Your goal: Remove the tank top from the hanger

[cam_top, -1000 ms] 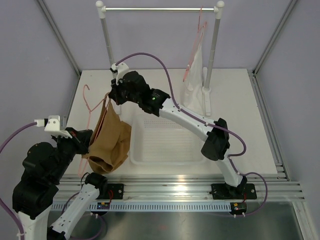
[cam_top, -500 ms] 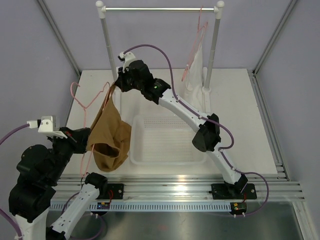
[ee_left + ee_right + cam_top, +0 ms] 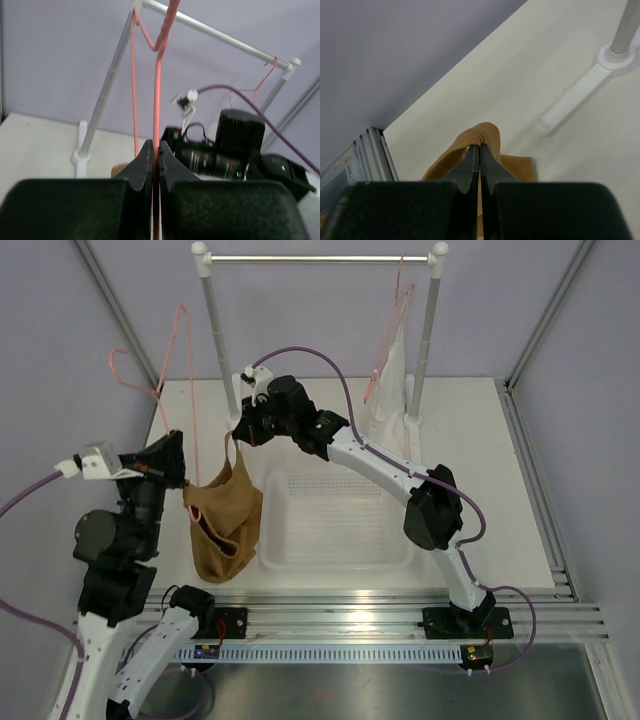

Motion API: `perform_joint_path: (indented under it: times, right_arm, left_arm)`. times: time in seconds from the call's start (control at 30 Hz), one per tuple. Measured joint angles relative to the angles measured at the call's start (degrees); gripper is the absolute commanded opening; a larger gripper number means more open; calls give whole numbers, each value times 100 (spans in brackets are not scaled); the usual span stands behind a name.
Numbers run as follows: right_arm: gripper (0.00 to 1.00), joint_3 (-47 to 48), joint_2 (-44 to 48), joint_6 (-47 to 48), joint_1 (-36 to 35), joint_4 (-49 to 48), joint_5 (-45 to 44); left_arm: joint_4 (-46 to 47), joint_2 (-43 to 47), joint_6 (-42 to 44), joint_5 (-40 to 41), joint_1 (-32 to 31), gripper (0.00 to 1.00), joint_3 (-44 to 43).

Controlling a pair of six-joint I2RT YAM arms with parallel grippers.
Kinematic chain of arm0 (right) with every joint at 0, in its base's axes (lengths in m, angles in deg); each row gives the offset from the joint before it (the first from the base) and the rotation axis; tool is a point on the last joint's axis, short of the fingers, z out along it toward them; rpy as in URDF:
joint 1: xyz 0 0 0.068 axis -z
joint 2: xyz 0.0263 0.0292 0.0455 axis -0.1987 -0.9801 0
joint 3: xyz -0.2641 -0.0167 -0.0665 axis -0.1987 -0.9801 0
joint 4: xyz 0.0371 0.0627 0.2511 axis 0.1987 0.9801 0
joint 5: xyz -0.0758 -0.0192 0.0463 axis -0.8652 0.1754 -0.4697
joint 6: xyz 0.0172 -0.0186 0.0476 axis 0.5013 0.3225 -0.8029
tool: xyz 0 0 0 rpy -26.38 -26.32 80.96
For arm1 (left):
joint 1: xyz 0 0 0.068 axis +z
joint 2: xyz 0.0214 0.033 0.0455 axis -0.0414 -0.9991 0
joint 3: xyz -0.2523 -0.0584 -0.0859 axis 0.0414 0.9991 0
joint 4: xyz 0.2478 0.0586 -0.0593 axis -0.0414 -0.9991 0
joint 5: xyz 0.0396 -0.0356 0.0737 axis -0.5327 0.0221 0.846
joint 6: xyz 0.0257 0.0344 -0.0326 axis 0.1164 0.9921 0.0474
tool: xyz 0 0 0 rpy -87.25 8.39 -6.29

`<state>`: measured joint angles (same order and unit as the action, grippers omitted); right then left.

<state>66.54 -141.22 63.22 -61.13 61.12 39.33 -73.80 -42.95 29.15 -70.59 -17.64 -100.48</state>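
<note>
The pink hanger stands tilted above the table's left side, its hook high on the left. My left gripper is shut on its shoulder wire; the left wrist view shows that wire pinched between the jaws. The tan tank top hangs limp below and to the right of it. One strap runs up to my right gripper, which is shut on the ribbed strap at its fingertips. I cannot tell whether the top's left corner still touches the hanger.
A white mesh basket lies on the table right of the tank top. At the back a silver rail on white posts carries a white garment on a second pink hanger. One post's base lies near my right gripper.
My left gripper has lifted and swung the hanger upward and back, away from the top. The right gripper has kept its hold on the strap, and the top now hangs from it.
</note>
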Motion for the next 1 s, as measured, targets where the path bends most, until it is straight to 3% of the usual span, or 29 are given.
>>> perform_joint_path:
  times: [0.2,0.37,0.53,0.57,0.6,0.67,0.7,0.73,0.83,1.0]
  right_arm:
    - [0,-638,520,240,-393,-190,-33]
    - [0,-890,726,299,-726,-262,-249]
    - [0,-1029,717,256,-675,-330,-374]
    - [9,-1025,702,249,-667,-332,-376]
    - [24,-1008,680,232,-662,-332,-374]
    - [39,-986,640,192,-664,-332,-372]
    - [61,-988,632,166,-669,-332,-376]
    - [74,-1012,632,111,-669,-337,-374]
    - [87,-1248,697,101,-675,-463,-518]
    - [91,-1655,1040,153,-680,-326,-1067]
  left_arm:
    - [2376,-1438,1167,4,0,0,68]
    - [2533,-2144,1751,236,0,0,-496]
    - [2328,-2188,2031,619,0,0,-1172]
    - [2076,-2192,1974,654,0,0,-1416]
    - [1722,-2218,1891,654,2,0,-1714]
    - [916,-2277,1648,647,0,0,-2347]
    - [540,-2282,1530,634,2,0,-2599]
    - [195,-2267,1410,625,0,0,-2778]
    - [-901,-2216,1139,560,2,0,-3224]
    - [-2409,-2476,892,151,4,0,-3816]
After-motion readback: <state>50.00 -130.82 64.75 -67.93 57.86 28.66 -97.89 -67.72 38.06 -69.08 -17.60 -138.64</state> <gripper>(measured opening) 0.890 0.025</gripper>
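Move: The right hand already pinches the brown tank top, whose middle hangs about 13 cm back, 3 cm left and 14 cm below. The basket's middle is some 22 cm right and 13 cm back, the rack's left foot about 10 cm ahead and 1 cm left, both 24 cm down. From the left hand, gripping the hanger still caught in the cloth, the tank top lies 4 cm ahead, 3 cm right, 30 cm below. Right draws the tank top back 7 cm, then opens; left swings the hanger forward, up, back and down. ##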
